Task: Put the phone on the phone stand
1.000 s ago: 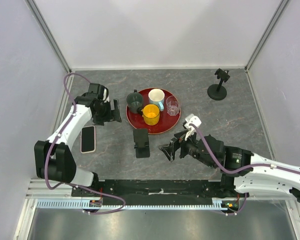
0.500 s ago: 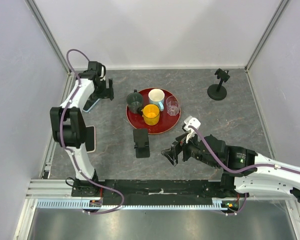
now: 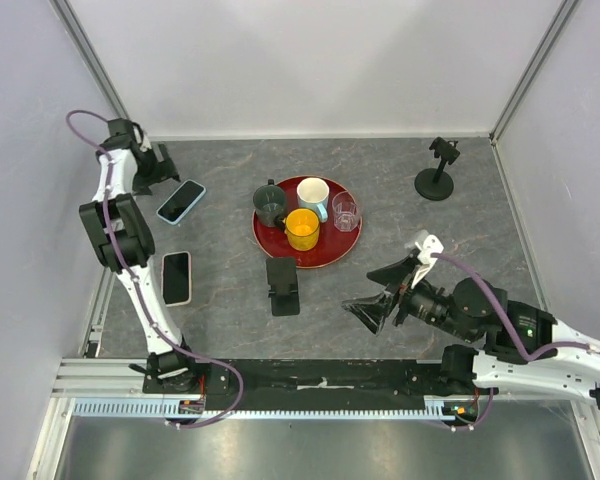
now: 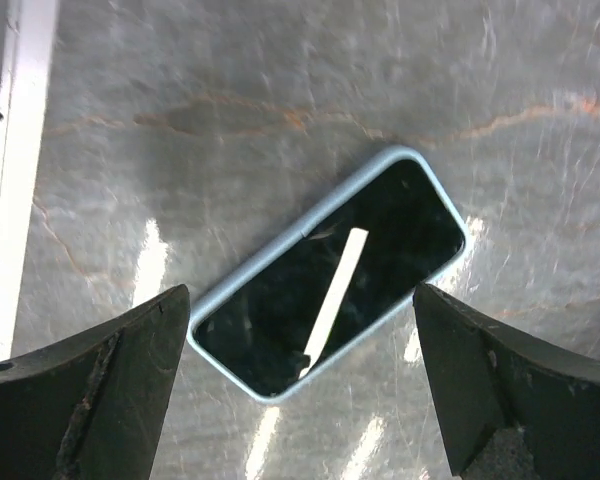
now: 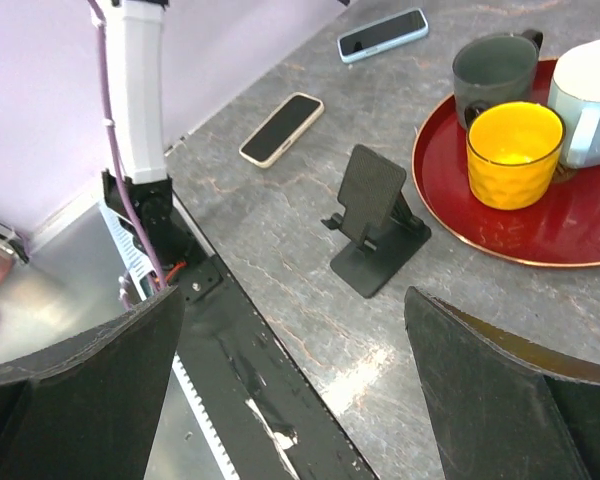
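Two phones lie flat on the table at the left. One has a light blue case (image 3: 181, 201) (image 4: 330, 270) (image 5: 383, 35), the other a cream case (image 3: 176, 277) (image 5: 281, 129). The black phone stand (image 3: 283, 285) (image 5: 375, 215) stands empty in front of the red tray. My left gripper (image 3: 158, 163) (image 4: 300, 297) is open in the back-left corner, hovering above the blue phone without touching it. My right gripper (image 3: 370, 312) (image 5: 294, 300) is open and empty, to the right of the stand and facing it.
A red tray (image 3: 332, 251) (image 5: 580, 235) holds a grey mug (image 3: 271, 205), a yellow cup (image 3: 302, 228), a white cup (image 3: 313, 194) and a glass (image 3: 345, 211). A black clamp-type holder on a round base (image 3: 437, 170) stands at the back right. Walls close in three sides.
My left arm has swung from beside the tray to the back-left corner, leaving the blue phone uncovered. My right gripper has drawn back to the right, away from the stand.
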{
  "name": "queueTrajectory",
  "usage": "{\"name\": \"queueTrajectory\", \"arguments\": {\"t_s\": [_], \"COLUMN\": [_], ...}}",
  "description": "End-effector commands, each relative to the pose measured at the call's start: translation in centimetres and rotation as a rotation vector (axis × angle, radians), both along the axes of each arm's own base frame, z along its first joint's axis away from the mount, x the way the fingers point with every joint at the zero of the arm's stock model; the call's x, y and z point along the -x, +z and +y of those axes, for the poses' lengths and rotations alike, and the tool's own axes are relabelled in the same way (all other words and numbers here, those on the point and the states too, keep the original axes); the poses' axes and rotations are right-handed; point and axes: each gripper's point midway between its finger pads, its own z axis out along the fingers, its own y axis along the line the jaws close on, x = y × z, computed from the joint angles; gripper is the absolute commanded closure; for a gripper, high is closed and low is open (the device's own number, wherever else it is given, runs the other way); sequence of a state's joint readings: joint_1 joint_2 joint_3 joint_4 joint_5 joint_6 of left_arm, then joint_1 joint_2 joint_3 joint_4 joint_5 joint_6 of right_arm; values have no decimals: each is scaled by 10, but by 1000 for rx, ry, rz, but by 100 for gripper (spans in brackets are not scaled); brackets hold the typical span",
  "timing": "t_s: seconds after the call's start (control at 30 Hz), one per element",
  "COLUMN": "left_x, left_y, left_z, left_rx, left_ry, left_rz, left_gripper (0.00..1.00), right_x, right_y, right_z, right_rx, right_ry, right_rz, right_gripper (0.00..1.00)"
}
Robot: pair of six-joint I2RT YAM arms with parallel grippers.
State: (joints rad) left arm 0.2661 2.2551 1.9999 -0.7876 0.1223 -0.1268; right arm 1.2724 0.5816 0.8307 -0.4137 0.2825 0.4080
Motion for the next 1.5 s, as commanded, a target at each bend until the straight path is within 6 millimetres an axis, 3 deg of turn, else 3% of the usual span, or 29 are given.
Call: {"name": "queueTrajectory", "arguments": {"t_s": [0.0, 0.13, 0.37, 0.67, 0.9, 1.03, 1.27, 1.47], "left_x": [-28, -36, -36, 0, 38, 42, 55, 51], "left_y": [5, -2, -21, -44, -49, -44, -69, -72], "left_z": [2, 11, 2, -16, -37, -47, -42, -44], "left_rx": [227, 266, 344, 382, 298, 155, -43, -128], "left_ry": [26, 67, 112, 80, 33, -11, -41, -111], "left_rz": [-91, -97, -52, 69, 107, 117, 258, 323], "left_gripper": [2, 3, 7, 9, 9, 8, 6, 4], "right_x": [5, 2, 1, 9, 10, 14, 15, 11], "right_y": [23, 22, 19, 31, 30, 31, 29, 31], "right_z": [0, 2, 12, 7, 2, 2, -8, -18], "right_rx": [-79, -57, -49, -104, -126, -137, -144, -147], "right_ry": [28, 20, 26, 57, 55, 73, 60, 26], "right_rz": [-21, -31, -21, -19, -22, -19, -16, -25], "right_gripper": [2, 2, 2, 2, 2, 2, 2, 2]}}
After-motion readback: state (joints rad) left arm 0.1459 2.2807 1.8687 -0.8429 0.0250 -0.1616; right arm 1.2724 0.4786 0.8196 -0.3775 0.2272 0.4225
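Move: The blue phone lies askew under the left hand, its middle about 3 cm back, 3 cm to the right and some 7 cm below. The cream phone is roughly 23 cm back and 5 cm right of that hand; the grey mug stands about 5 cm back and 29 cm right. From the right hand, the blue phone is about 38 cm ahead, 50 cm left and 29 cm below. The left hand, fingers staying wide open, first reaches about 3 cm forward and to the left while sinking and rolling its left side down some 20 degrees, then sweeps right about 8 cm and back towards the robot about 6 cm over the blue phone. Still sinking, about 6 cm in all, it rolls level again and tips its fingers more steeply down, bringing the fingertips to the phone's two long sides without closing on them, while the empty right hand rises about 3 cm, well away. ##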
